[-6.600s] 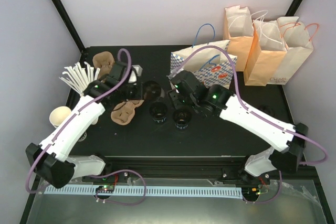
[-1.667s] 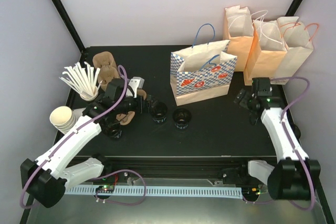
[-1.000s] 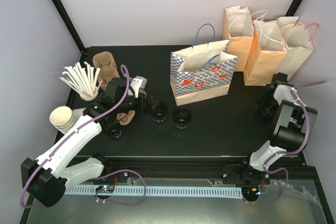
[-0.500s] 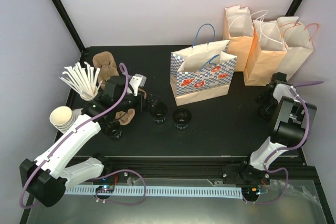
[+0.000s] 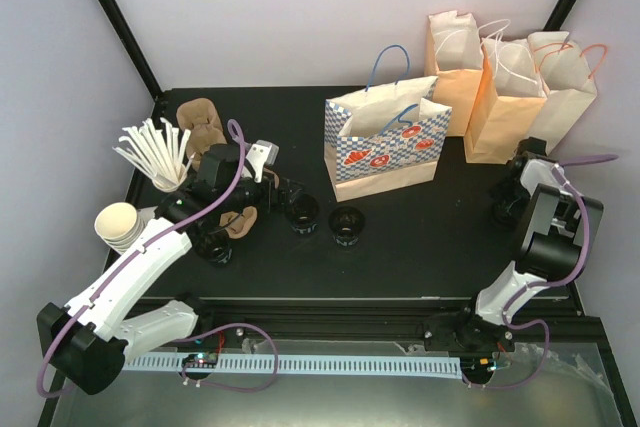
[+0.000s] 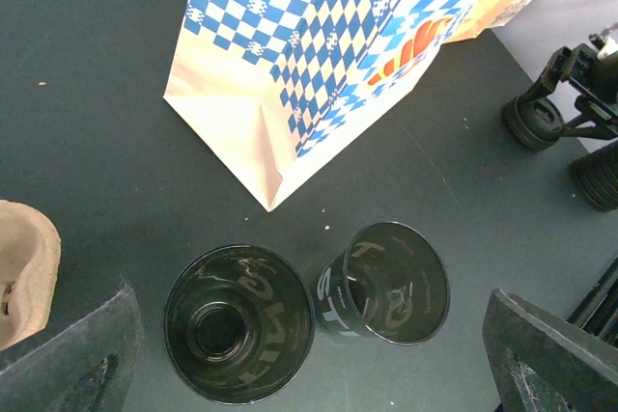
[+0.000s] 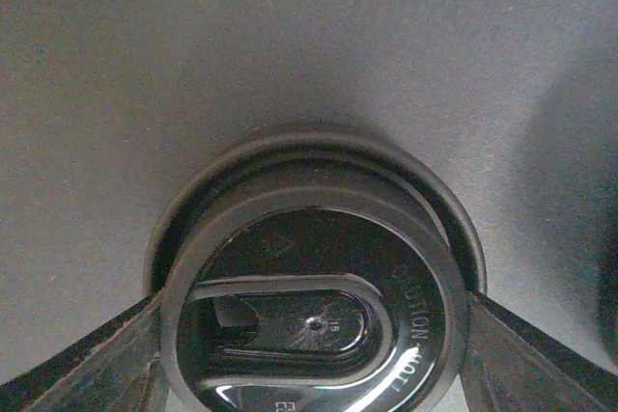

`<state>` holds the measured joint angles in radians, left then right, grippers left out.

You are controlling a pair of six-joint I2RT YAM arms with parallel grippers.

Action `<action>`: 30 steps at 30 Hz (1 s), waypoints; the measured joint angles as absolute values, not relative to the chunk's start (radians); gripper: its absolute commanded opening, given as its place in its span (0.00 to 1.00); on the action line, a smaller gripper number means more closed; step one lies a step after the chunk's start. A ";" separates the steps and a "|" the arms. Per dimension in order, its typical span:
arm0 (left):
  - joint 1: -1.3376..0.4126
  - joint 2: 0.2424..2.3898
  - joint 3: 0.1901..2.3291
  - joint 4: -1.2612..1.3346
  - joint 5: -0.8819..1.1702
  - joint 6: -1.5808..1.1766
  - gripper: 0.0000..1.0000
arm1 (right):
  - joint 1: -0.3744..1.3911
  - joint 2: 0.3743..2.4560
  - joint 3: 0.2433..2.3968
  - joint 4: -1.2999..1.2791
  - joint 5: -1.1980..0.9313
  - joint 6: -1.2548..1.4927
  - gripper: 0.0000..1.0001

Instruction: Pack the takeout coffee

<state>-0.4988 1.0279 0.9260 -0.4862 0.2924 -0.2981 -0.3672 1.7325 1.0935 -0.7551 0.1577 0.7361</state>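
Note:
Two black cups stand open, without lids, mid-table; in the left wrist view they sit side by side. No lidded cup shows. My left gripper hangs just above and left of them, jaws wide open and empty. My right gripper is at the table's right edge, its fingers pressed on both sides of a round black lid atop a stack of lids.
A blue checkered bag stands behind the cups. Three orange paper bags are at the back right. Pulp carriers, white straws and cream cups are on the left. Another black cup sits under the left arm.
The right arm swung from the middle cups to the right edge and settled over the lid stack. The left gripper moved from the carriers to the cups. Almost nothing moved in the last half second.

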 measured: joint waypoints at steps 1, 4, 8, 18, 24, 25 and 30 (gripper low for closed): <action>-0.499 1.028 0.926 -0.486 0.292 -0.298 0.99 | -0.367 1.723 1.093 -0.758 0.158 0.737 0.76; -0.499 1.029 0.927 -0.486 0.292 -0.297 0.99 | -0.367 1.668 1.092 -0.768 0.160 0.739 0.76; -0.499 1.030 0.927 -0.486 0.292 -0.291 0.99 | -0.367 1.597 1.092 -0.791 0.171 0.738 0.76; -0.499 1.036 0.927 -0.487 0.292 -0.287 0.99 | -0.322 1.457 1.048 -0.817 0.173 0.704 0.77; -0.499 1.044 0.927 -0.487 0.292 -0.287 0.99 | -0.075 1.408 1.002 -0.829 0.180 0.671 0.78; -0.499 1.045 0.927 -0.487 0.292 -0.287 0.99 | -0.017 1.390 0.988 -0.831 0.176 0.670 0.78; -0.499 1.049 0.926 -0.486 0.284 -0.289 0.99 | 0.216 1.223 0.883 -0.847 0.127 0.667 0.78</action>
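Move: At the right edge of the table the right hand already holds a black lid. The nearer of the two middle black cups stands about 38 cm to its left and 4 cm back, its middle slightly higher; the other cup is roughly 49 cm left and 1 cm back. The checkered bag is some 30 cm left and 10 cm ahead, the other lid stack about 11 cm right and 9 cm back. From the left hand, the nearer cup lies roughly 15 cm right, 3 cm back and 19 cm below. Lifting the pinched black lid nearly straight up by about 7 cm, the right hand then swings it quickly left towards the middle cups, some 18 cm across and slightly back. During the swing the wrist turns about 40 degrees counter-clockwise, and the fingers keep their hold with the lid below them. ##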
